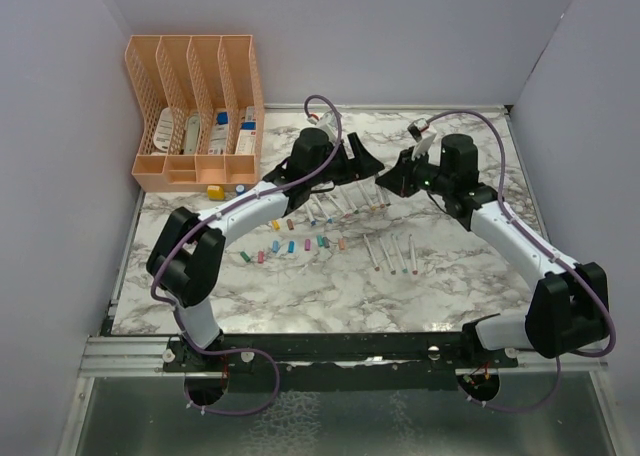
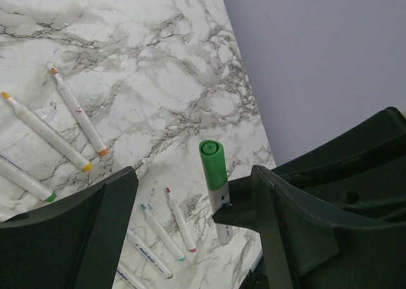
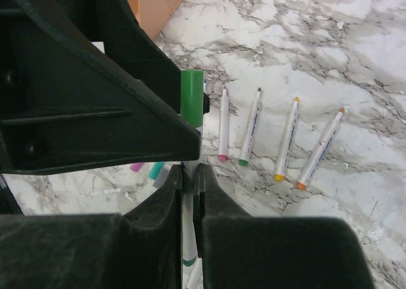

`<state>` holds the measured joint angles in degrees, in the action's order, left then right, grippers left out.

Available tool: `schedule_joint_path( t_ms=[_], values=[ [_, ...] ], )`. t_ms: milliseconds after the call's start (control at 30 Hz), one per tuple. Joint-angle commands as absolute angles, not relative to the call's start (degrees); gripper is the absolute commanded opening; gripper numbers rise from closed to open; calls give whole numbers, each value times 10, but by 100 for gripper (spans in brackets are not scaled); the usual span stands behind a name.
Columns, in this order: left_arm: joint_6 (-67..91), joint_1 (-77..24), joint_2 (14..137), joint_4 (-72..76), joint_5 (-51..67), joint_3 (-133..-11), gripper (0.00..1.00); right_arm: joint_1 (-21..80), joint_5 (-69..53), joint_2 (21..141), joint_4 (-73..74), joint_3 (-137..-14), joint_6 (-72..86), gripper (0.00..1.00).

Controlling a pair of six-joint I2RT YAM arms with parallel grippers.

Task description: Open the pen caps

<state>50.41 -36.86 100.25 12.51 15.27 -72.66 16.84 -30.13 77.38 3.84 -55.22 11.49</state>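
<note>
My right gripper (image 3: 188, 186) is shut on a pale pen (image 3: 188, 213) and holds it above the table, its green cap (image 3: 192, 97) sticking out past the fingertips. In the left wrist view the same green cap (image 2: 212, 164) stands between the fingers of my left gripper (image 2: 196, 219). That gripper is open, with a gap on both sides of the cap. From above, the left gripper (image 1: 362, 164) and right gripper (image 1: 396, 180) meet over the middle of the table. Several uncapped pens (image 1: 392, 251) and loose pen caps (image 1: 290, 246) lie on the marble below.
A peach file organiser (image 1: 195, 111) stands at the back left, with a yellow block (image 1: 215, 192) and a small bottle (image 1: 241, 189) in front of it. Pale walls close in the table (image 1: 330, 296) on three sides.
</note>
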Motion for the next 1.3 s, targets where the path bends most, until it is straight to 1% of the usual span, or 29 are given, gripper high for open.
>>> schedule_joint_path(
  t_ms=[0,100,133,433,700,767,833,867,967,1000,1067,1100,1133,1167,1267],
  values=[
    [511,-372,1013,150,151,-746,74,185,-320,761,34,-557,103,1],
    [514,-372,1018,152,149,-749,71,195,-318,757,37,-555,101,1],
    [515,-372,1020,153,149,-749,69,198,-317,757,38,-555,102,1],
    [519,-372,1018,159,151,-743,38,216,-301,759,41,-552,99,1],
    [520,-372,1011,162,150,-736,23,218,-291,760,44,-550,98,1],
    [520,-372,1010,162,149,-736,15,219,-290,761,45,-550,97,1],
    [520,-372,1010,162,150,-736,2,220,-291,761,45,-550,98,1],
    [521,-372,1010,162,151,-736,0,220,-290,761,46,-549,97,1],
    [521,-372,1011,162,149,-736,0,221,-291,762,49,-552,97,1],
    [521,-372,1011,161,149,-736,0,221,-292,763,51,-555,97,7],
    [521,-372,1011,161,147,-737,0,221,-295,766,56,-560,97,36],
    [521,-372,1011,160,148,-739,0,221,-296,770,58,-563,97,45],
    [521,-372,1012,160,150,-741,0,221,-296,773,60,-565,96,51],
    [521,-373,1013,159,152,-743,0,222,-296,775,61,-567,96,55],
    [521,-374,1015,159,155,-745,0,225,-295,786,61,-573,95,56]
  ],
)
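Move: The capped pen stands roughly upright in the right fingers; its green cap is about 3 cm to the left hand's right and 2 cm ahead, at its height. From the right hand, the open left gripper is some 4 cm left, 1 cm back and 3 cm above. On the table, about 17 cm below the left hand, lie an orange pen, 12 cm ahead and 3 cm right, and a loose orange cap, 7 cm left and 2 cm back. Leftward and a little back, about 3 cm, the right hand carries the pen's cap end in between the open left fingers and stops, turning some 5 degrees counter-clockwise. The left hand stays nearly in place and shuts its fingers on the green cap; then the right fingers open and let go of the barrel. ##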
